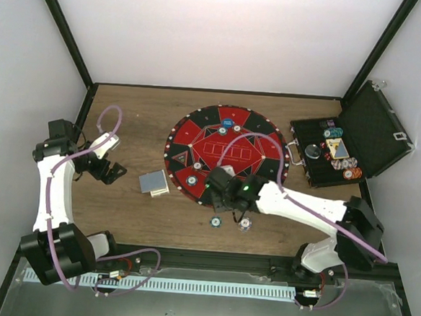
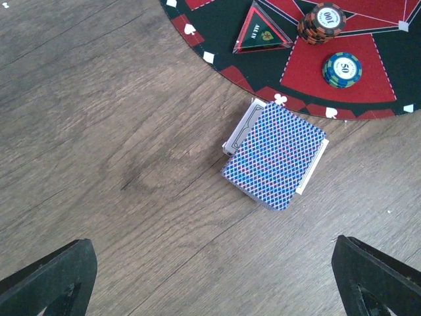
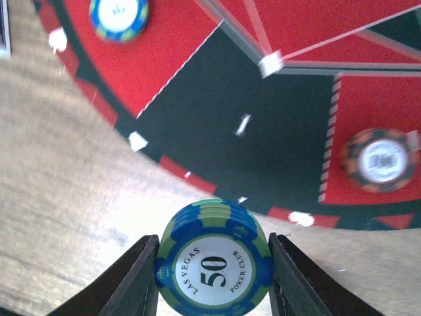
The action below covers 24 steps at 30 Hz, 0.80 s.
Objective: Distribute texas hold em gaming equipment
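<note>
My right gripper (image 3: 214, 275) is shut on a short stack of teal 50 chips (image 3: 214, 263), held face up well above the wood at the near rim of the round mat (image 3: 276, 125). From above, this gripper (image 1: 218, 182) hangs over the mat's near edge. On the mat lie a teal chip (image 3: 118, 16) and a brown chip stack (image 3: 380, 160). The deck of blue-backed cards (image 2: 275, 155) rests on the wood beside the mat. My left gripper (image 2: 210, 293) is open and empty, a short way from the deck. A blue button disc (image 1: 228, 123) sits at the mat's far side.
Two chips (image 1: 215, 221) (image 1: 245, 222) lie on the wood in front of the mat. The black case (image 1: 341, 149) stands open at the right with chips inside. A triangular ALL IN marker (image 2: 262, 31) lies on the mat by the brown stack (image 2: 321, 22).
</note>
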Each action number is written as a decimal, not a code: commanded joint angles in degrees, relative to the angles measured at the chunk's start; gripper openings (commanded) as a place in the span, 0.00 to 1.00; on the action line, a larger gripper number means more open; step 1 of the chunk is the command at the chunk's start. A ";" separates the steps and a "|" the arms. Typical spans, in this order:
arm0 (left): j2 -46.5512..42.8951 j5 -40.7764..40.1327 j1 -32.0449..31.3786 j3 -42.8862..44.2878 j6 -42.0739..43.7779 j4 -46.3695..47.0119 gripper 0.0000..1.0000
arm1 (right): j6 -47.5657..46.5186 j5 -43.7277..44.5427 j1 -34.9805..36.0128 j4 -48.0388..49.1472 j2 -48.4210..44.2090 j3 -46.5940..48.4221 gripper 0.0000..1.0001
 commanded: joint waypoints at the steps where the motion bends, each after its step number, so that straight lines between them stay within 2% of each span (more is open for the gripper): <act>1: 0.30 1.92 0.00 1.12 0.51 -0.65 1.00 | -4.12 2.98 -7.03 -4.53 -4.74 2.28 0.24; 6: 0.76 1.81 -0.14 3.09 -2.03 -0.34 1.00 | -12.09 2.71 -20.52 -1.22 -4.68 1.68 0.24; 11: 0.29 3.04 -0.17 4.02 -4.25 -0.21 1.00 | -16.93 0.34 -29.19 4.42 0.23 1.30 0.24; 15: -0.11 4.02 -0.25 3.85 -5.20 0.06 1.00 | -18.64 -0.64 -32.00 7.55 4.74 1.22 0.22; 24: 0.56 5.29 -0.47 4.12 -6.84 0.98 1.00 | -19.98 -1.34 -33.41 10.90 11.41 3.01 0.21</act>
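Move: About 14 cm ahead and 12 cm to the right of the right hand, some 8 cm below it, is the patch of mat that its 50 chips are being taken to. The orange button lies roughly 8 cm ahead and 12 cm right, the nearby 100 chips about 6 cm ahead and 8 cm right. From the left hand that patch is some 8 cm ahead, 47 cm right and 18 cm below. Sweeping forward and right across the mat's near edge, the right hand carries the pinched 50 chips about 14 cm out and 12 cm right, past the 100 chips to just beyond the orange button. It climbs some 2.5 cm early, then sinks about 6 cm while slowing, turning roughly 15 degrees clockwise; the fingers keep their hold. ##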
